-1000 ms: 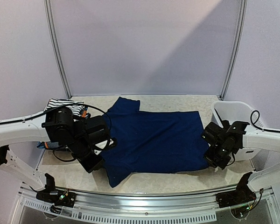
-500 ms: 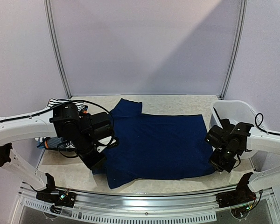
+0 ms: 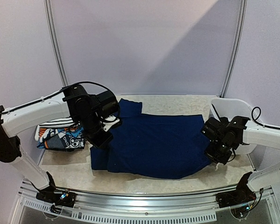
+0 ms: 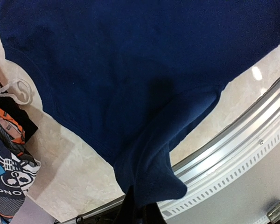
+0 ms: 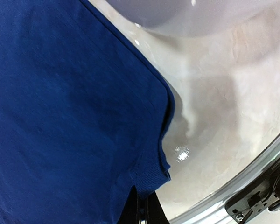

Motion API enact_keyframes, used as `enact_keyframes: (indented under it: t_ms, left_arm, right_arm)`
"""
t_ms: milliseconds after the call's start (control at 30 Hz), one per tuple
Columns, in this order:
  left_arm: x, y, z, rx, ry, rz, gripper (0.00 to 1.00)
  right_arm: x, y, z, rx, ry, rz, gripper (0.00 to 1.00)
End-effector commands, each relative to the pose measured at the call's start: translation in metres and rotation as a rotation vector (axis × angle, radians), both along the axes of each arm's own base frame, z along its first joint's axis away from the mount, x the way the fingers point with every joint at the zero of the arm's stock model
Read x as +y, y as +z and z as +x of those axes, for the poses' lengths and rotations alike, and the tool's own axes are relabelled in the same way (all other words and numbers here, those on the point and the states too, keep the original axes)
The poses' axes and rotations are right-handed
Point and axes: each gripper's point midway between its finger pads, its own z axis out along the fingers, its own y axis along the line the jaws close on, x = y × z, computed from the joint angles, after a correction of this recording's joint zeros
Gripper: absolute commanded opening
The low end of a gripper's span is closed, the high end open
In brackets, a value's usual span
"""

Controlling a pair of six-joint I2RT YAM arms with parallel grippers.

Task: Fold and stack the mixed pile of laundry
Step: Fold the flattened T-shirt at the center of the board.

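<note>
The navy blue garment [image 3: 158,144] lies spread across the middle of the table. My left gripper [image 3: 101,140] is shut on its left part, and a fold of navy cloth [image 4: 149,172] hangs from the shut jaws [image 4: 140,213]. My right gripper [image 3: 218,157] is shut on the ribbed hem corner [image 5: 151,175] at the garment's right end, low over the table. The rest of the mixed laundry pile sits at the left: a blue cartoon-print piece with orange bits [image 3: 60,138], with black cloth [image 4: 14,122] and a white drawstring [image 4: 11,91] beside it.
A white plastic tub [image 3: 234,114] stands at the back right, close behind my right arm; its wall [image 5: 191,14] shows in the right wrist view. A metal rail [image 3: 140,200] runs along the table's front edge, near both grippers [image 4: 233,154].
My left gripper has risen and moved back with the navy cloth, pulling the tail off the front-left of the table. My right gripper has shifted slightly back and left with the hem.
</note>
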Motion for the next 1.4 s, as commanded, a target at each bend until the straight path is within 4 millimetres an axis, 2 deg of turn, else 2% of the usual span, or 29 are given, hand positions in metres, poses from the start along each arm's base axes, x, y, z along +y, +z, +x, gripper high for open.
enact_keyframes:
  t_ms: [0, 200, 400, 600, 867, 1033, 1367]
  left_arm:
    - [0.006, 0.004, 0.027, -0.028, 0.029, 0.034, 0.00]
    - [0.004, 0.006, 0.059, -0.052, 0.068, 0.026, 0.00]
    - [0.009, 0.007, 0.094, -0.076, 0.093, 0.037, 0.00]
    - [0.006, 0.002, 0.117, -0.076, 0.071, 0.068, 0.00]
    - [0.011, -0.004, 0.146, -0.086, 0.082, 0.106, 0.00]
    - [0.012, -0.012, 0.158, -0.085, 0.071, 0.132, 0.00]
    - [0.019, -0.025, 0.178, -0.122, 0.040, 0.210, 0.00]
  right_arm:
    - [-0.009, 0.021, 0.033, -0.138, -0.052, -0.073, 0.00]
    - [0.007, 0.020, 0.060, -0.198, -0.043, -0.027, 0.00]
    - [-0.005, 0.023, 0.081, -0.208, -0.088, -0.060, 0.00]
    - [-0.013, 0.026, 0.099, -0.198, -0.104, -0.088, 0.00]
    - [-0.017, 0.018, 0.115, -0.174, -0.126, -0.086, 0.00]
    - [-0.018, 0.010, 0.124, -0.144, -0.124, -0.098, 0.00]
    - [-0.022, -0.009, 0.121, -0.096, -0.135, -0.113, 0.00]
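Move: Both hands already pinch the T-shirt's near side above the board. From the left hand, the far sleeve lies about 31 cm ahead, 15 cm to the right and 16 cm lower; the laundry pile is some 17 cm ahead and 19 cm to the left. From the right hand, the shirt's far right corner is roughly 27 cm ahead, 7 cm to the left and 7 cm down; the white basket stands about 18 cm ahead and 8 cm to the right. Still pinching the near side of the T-shirt in shut fingers, both hands carry it forward over the lying half, the left about 16 cm towards the far sleeve, the right some 11 cm towards the far right corner. Both ease to a stop, sinking about 2.5 cm near the end, while the right forearm keeps pushing the basket along. ##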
